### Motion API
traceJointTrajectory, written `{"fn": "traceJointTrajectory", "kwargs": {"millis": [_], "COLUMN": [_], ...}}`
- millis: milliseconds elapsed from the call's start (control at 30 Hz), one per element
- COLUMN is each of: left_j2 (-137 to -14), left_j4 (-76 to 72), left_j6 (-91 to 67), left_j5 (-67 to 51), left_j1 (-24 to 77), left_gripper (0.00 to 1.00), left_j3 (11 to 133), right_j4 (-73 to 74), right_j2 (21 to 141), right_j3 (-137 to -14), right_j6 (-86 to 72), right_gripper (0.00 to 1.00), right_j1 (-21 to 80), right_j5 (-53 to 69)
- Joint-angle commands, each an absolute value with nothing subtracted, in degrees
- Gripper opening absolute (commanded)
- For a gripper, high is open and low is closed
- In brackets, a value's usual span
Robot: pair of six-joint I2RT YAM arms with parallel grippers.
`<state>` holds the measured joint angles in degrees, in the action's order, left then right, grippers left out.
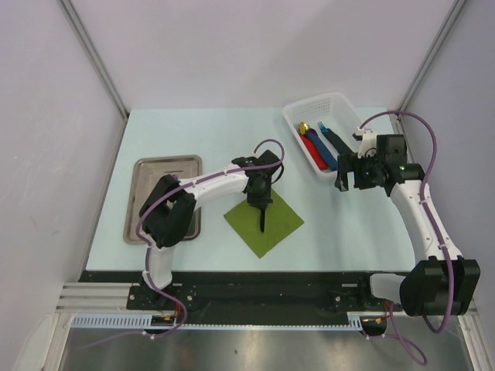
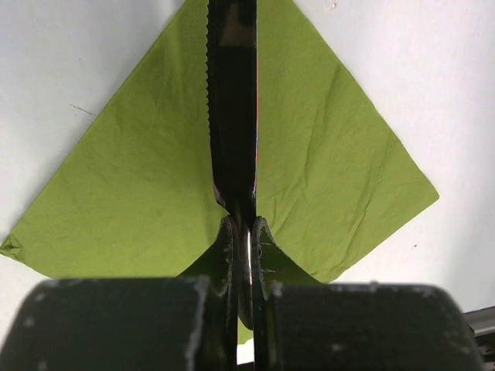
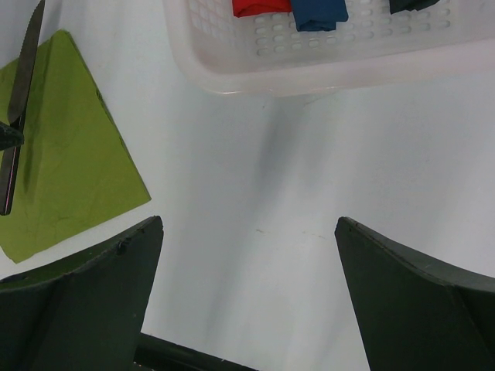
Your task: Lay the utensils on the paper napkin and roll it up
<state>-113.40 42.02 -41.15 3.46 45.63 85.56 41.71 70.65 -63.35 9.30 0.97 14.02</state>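
The olive-green paper napkin (image 1: 280, 222) (image 2: 116, 193) (image 3: 66, 162) lies flat on the table, turned like a diamond. My left gripper (image 1: 260, 202) (image 2: 241, 229) is shut on a slim dark serrated knife (image 1: 263, 219) (image 2: 232, 116) (image 3: 20, 100), one of the utensils, whose blade runs across the napkin's middle. I cannot tell whether the blade touches the paper. My right gripper (image 1: 346, 175) (image 3: 247, 232) hangs open over bare table, between the napkin and the basket, with nothing between its fingers.
A white plastic basket (image 1: 331, 101) (image 3: 309, 69) at the back right holds a red piece (image 1: 312, 146), a blue piece (image 1: 326, 152) and a dark piece (image 1: 338, 141). A brownish tray (image 1: 151, 182) sits at the left beside the left arm.
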Motion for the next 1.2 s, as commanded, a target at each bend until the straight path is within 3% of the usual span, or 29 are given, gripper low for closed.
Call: {"fn": "traceJointTrajectory", "kwargs": {"millis": [0, 400, 533, 700, 933, 1033, 1167], "left_j2": [-113.64, -116.01, -116.72, -116.72, -110.51, -103.83, -96.09], "left_j4": [40.61, 39.99, 40.25, 40.69, 43.06, 43.15, 41.23], "left_j6": [-41.49, -40.96, -40.26, -39.99, -35.7, -32.62, -27.87], "left_j5": [5.1, 5.89, 5.45, 5.71, 7.73, 8.88, 6.86], "left_j1": [45.79, 45.7, 45.53, 45.35, 45.17, 43.43, 37.98], "left_gripper": [0.0, 0.01, 0.22, 0.35, 0.42, 0.57, 0.57], "left_j3": [88.33, 86.4, 86.31, 86.66, 93.24, 95.1, 90.37], "right_j4": [41.57, 41.75, 41.75, 41.66, 41.75, 41.22, 39.38], "right_j2": [68.91, 69.26, 69.43, 69.61, 70.13, 70.75, 72.5], "right_j3": [-63.28, -62.67, -62.49, -62.75, -64.33, -65.56, -67.49], "right_j6": [10.63, 11.16, 11.25, 11.34, 11.51, 11.16, 9.58], "right_gripper": [1.0, 1.0, 1.0, 0.99, 1.0, 1.0, 1.0], "right_j1": [0.44, -1.93, -2.63, -3.08, -3.08, -2.99, -2.55], "right_j5": [15.2, 16.08, 16.52, 17.05, 18.37, 19.95, 21.88]}}
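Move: The left hand, gripping the knife just behind its neck, is already low over the green napkin, whose middle lies about 3 cm back and 3 cm down. The grey tray stands some 31 cm to this hand's left and 4 cm ahead; the white basket is roughly 25 cm ahead and 20 cm to the right. From the right hand, the napkin lies about 25 cm left, 6 cm back and 16 cm lower. The left hand sinks about 2 cm, opens to let go of the knife, then rises roughly 9 cm, drifting forward. ##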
